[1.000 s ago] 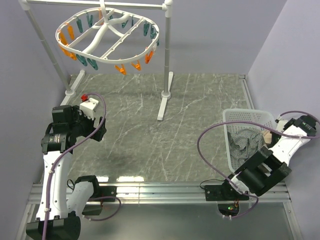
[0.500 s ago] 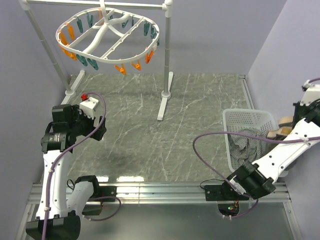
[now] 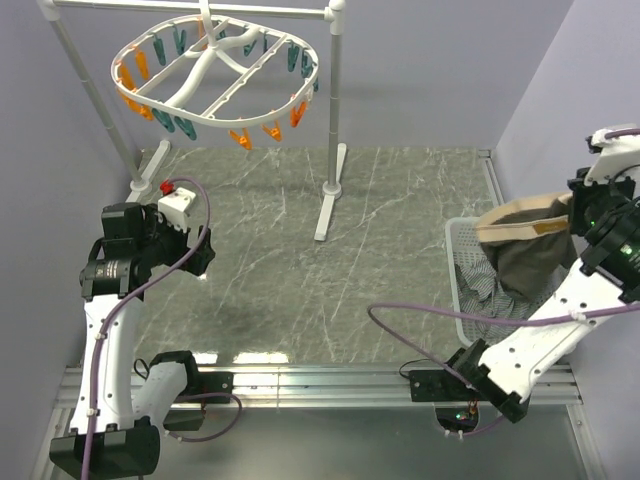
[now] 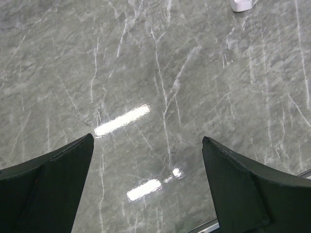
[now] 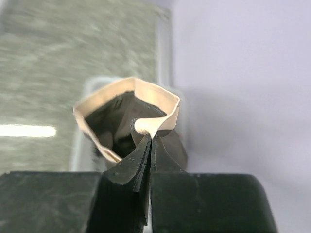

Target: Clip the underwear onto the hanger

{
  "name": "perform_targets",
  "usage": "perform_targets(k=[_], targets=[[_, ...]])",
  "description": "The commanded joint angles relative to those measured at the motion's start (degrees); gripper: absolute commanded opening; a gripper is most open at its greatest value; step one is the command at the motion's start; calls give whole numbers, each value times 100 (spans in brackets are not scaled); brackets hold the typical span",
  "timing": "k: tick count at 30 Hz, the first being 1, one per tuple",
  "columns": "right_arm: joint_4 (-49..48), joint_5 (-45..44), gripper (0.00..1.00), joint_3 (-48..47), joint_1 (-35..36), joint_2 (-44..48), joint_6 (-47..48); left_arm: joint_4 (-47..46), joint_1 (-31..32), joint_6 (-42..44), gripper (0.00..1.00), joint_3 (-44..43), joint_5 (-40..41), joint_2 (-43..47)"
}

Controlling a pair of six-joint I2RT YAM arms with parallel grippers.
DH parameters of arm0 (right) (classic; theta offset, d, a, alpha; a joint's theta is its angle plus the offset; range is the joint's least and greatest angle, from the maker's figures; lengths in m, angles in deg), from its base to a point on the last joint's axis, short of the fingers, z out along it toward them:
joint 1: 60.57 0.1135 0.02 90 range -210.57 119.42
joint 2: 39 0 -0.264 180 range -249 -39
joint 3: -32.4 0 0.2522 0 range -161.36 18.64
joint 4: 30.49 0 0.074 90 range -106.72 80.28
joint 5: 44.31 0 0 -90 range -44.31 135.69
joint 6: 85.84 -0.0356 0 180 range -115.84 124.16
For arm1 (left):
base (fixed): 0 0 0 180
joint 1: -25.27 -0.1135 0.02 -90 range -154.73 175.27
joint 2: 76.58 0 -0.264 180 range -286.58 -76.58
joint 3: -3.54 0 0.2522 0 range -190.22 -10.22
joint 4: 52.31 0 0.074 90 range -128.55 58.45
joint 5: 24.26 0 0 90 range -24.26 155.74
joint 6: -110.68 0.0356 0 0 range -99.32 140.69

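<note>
The underwear [image 3: 528,245], dark olive-brown with a tan waistband, hangs in the air above the white basket [image 3: 462,238] at the right. My right gripper [image 3: 580,205] is shut on its waistband; in the right wrist view the jaws [image 5: 151,138] pinch the tan band [image 5: 154,104] and the cloth opens out beyond them. The hanger [image 3: 215,75], a white oval ring with orange and teal clothespins, hangs from the rail at the far left. My left gripper [image 4: 146,145] is open and empty over bare marble at the left, far from both.
The white rail stand has a right pole [image 3: 330,150] with its foot mid-table and a left pole [image 3: 95,95]. Grey striped cloth [image 3: 485,285] lies in the basket. Walls close in on both sides; a metal rail runs along the near edge.
My right arm has risen from the basket, lifting the underwear out by its waistband until it hangs above the basket. My left gripper has shifted only slightly.
</note>
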Motion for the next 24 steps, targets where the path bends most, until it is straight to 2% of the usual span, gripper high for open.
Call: perform_targets(k=[1, 3, 6, 9, 12, 15, 18, 22, 24], targets=[[36, 1169, 0, -234, 371, 382, -515, -144, 22, -110, 99, -270, -256, -14], [-342, 1362, 0, -68, 916, 636, -1118, -145, 13, -110, 99, -287, -335, 3], [-1177, 1591, 0, 661, 1645, 1005, -1962, -83, 13, -23, 99, -305, -527, 38], [-2091, 1636, 0, 2273, 2462, 1339, -2729, 5, 22, 179, 99, -270, -799, 153], [-3076, 1268, 0, 3583, 3199, 1629, -3354, 40, 13, 390, 99, -165, -959, 293], [-4129, 881, 0, 4587, 3885, 1789, -3855, 180, 13, 671, 99, -68, -1134, 408], [-4527, 530, 0, 5230, 4423, 1710, -4225, 383, 22, 1032, 99, -6, -1302, 425], [-4993, 90, 0, 5611, 5555, 1438, -4418, 523, 22, 1304, 99, 90, -1389, 346], [-5134, -33, 0, 5768, 5830, 1244, -4454, 576, 31, 1375, 99, 99, -1468, 250]])
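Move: The underwear, already gripped by its waistband, hangs from the right hand, bound for the clear table between the arms, roughly 28 cm to that hand's left, 6 cm ahead and 43 cm below. The basket's middle lies about 40 cm beneath the right hand, 4 cm ahead and 6 cm to its right; the hanger is some 66 cm left, 33 cm ahead and 8 cm lower. From the left hand, that clear table is about 48 cm right, 3 cm ahead and 23 cm down. The underwear is carried by its pinched waistband in a fast sweep left of about 25 cm, away from above the basket. The right hand rises a touch first, then sinks to end 18 cm lower and 5 cm farther forward, turning counter-clockwise and rolling its left side up, nearly 40 degrees each, fingers still shut. Meanwhile the open, empty left hand eases about 4 cm right and back, turning 15 degrees clockwise. ##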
